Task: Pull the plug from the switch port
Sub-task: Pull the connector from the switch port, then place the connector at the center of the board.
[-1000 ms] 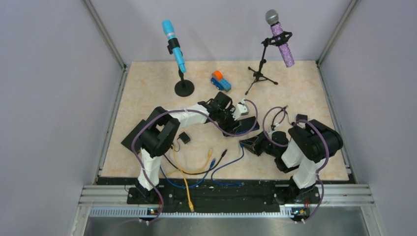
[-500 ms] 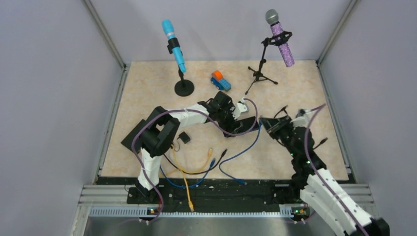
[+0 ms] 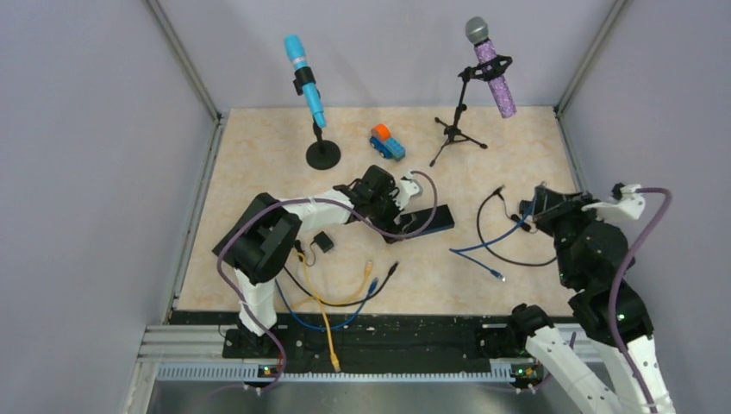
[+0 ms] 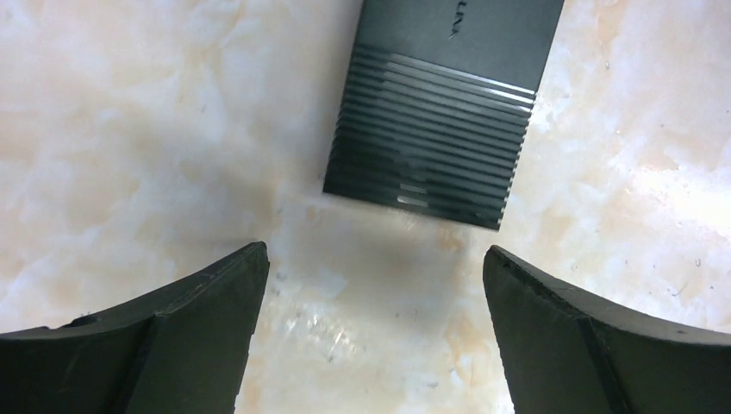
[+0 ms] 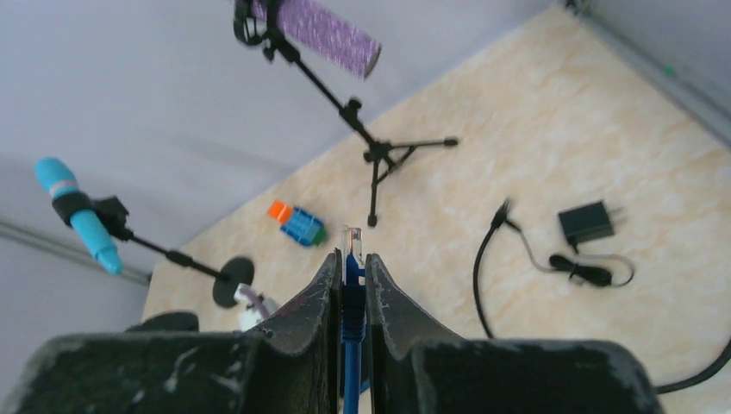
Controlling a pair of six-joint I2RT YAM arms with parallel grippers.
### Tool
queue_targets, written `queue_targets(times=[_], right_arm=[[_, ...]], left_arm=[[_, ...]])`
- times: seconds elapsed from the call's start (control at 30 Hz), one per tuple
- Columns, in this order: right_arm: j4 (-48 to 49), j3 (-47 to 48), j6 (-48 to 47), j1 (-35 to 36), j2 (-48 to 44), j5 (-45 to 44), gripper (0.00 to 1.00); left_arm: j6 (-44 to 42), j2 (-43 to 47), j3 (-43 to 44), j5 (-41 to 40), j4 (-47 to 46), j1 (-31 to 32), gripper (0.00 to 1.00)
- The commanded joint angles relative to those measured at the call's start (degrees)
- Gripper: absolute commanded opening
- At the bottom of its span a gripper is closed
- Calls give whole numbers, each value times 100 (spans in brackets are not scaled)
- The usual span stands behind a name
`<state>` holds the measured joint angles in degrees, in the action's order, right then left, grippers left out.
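Note:
The black switch (image 3: 424, 220) lies flat on the table in the top view; its ribbed end (image 4: 431, 147) fills the top of the left wrist view. My left gripper (image 3: 388, 203) (image 4: 375, 254) stands wide open just short of that end, touching nothing. My right gripper (image 3: 538, 211) (image 5: 349, 259) is raised at the right, well away from the switch. It is shut on the blue plug (image 5: 351, 241), whose clear tip pokes out past the fingertips. The blue cable (image 3: 487, 250) trails from it down to the table.
A blue microphone on a round base (image 3: 322, 155), a purple microphone on a tripod (image 3: 455, 131) and a toy truck (image 3: 387, 142) stand at the back. Yellow, blue and black cables (image 3: 345, 297) lie near the front. A black adapter (image 5: 588, 222) and its lead lie at the right.
My right arm has swung up and to the right, carrying the blue plug away from the switch. My left gripper has opened, let go of the switch and drawn back a little.

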<state>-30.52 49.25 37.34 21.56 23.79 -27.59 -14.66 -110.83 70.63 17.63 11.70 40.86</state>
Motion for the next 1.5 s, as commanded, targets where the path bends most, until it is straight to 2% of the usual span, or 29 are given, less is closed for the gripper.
queue_targets(times=[0.0,0.13,0.2,0.33,0.4,0.5,0.73,0.87,1.0,1.13,1.33,1.4,1.47], right_arm=[[-492,1084,-1014,-47,204,-1007,0],[-547,1585,-1558,-45,284,-1702,0],[-344,1642,-2003,-41,337,-1677,0],[-940,2050,-2486,-47,1356,-1492,0],[-1365,2263,-2569,-54,2147,-1389,0],[-1553,2339,-2743,-63,2683,-1168,0],[-2067,2890,-3236,-745,3020,-288,0],[-2155,2769,-3543,-1148,3295,-2,0],[-1828,2550,-3317,-1453,3786,-5,0],[-822,2274,-3350,-2388,4427,1916,0],[-607,2517,-3375,-2630,6128,2831,0],[-442,2554,-3321,-2650,6481,2640,0],[-125,2505,-3274,-2747,6744,2873,0]], left_arm=[[811,907,-428,-86,-872,-171,99],[1415,1891,-1284,-289,-2158,-328,99],[1720,2270,-1669,-518,-2520,-405,99],[2080,2849,-2051,-639,-2967,-564,99],[2170,3054,-2092,-662,-2918,-630,99],[2226,3392,-2169,-706,-2777,-706,99],[2177,4254,-2573,-811,-2516,-827,99],[2205,4548,-2807,-890,-2514,-842,99],[2281,4730,-2924,-815,-2508,-851,99],[2385,4873,-2984,-748,-2420,-851,99],[2372,5133,-3132,-748,-2241,-847,99],[2375,5263,-3176,-767,-2127,-847,99],[2348,5370,-3242,-839,-2089,-849,99]])
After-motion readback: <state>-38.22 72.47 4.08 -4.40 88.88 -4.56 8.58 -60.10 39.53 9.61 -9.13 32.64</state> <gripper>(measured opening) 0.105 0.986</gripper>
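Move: The right hand already pinches the blue cable's plug, high up. The power adapter lies about 20 cm ahead of it, 12 cm right and 31 cm below; the black cable's far plug is some 26 cm ahead and 3 cm right, the switch 16 cm ahead and 18 cm left, both equally low. From the left hand, open just off its end, the switch's middle is about 9 cm right, 3 cm ahead, slightly below. The right hand keeps its pinch on the blue plug, first swinging up, right and back some 8 cm, then bringing it forward and steeply down towards the adapter, fingers tipping from level to steeply downward. It ends roughly 19 cm lower. The left hand, wide open, rises about 19 cm and drifts left, away from the switch. ##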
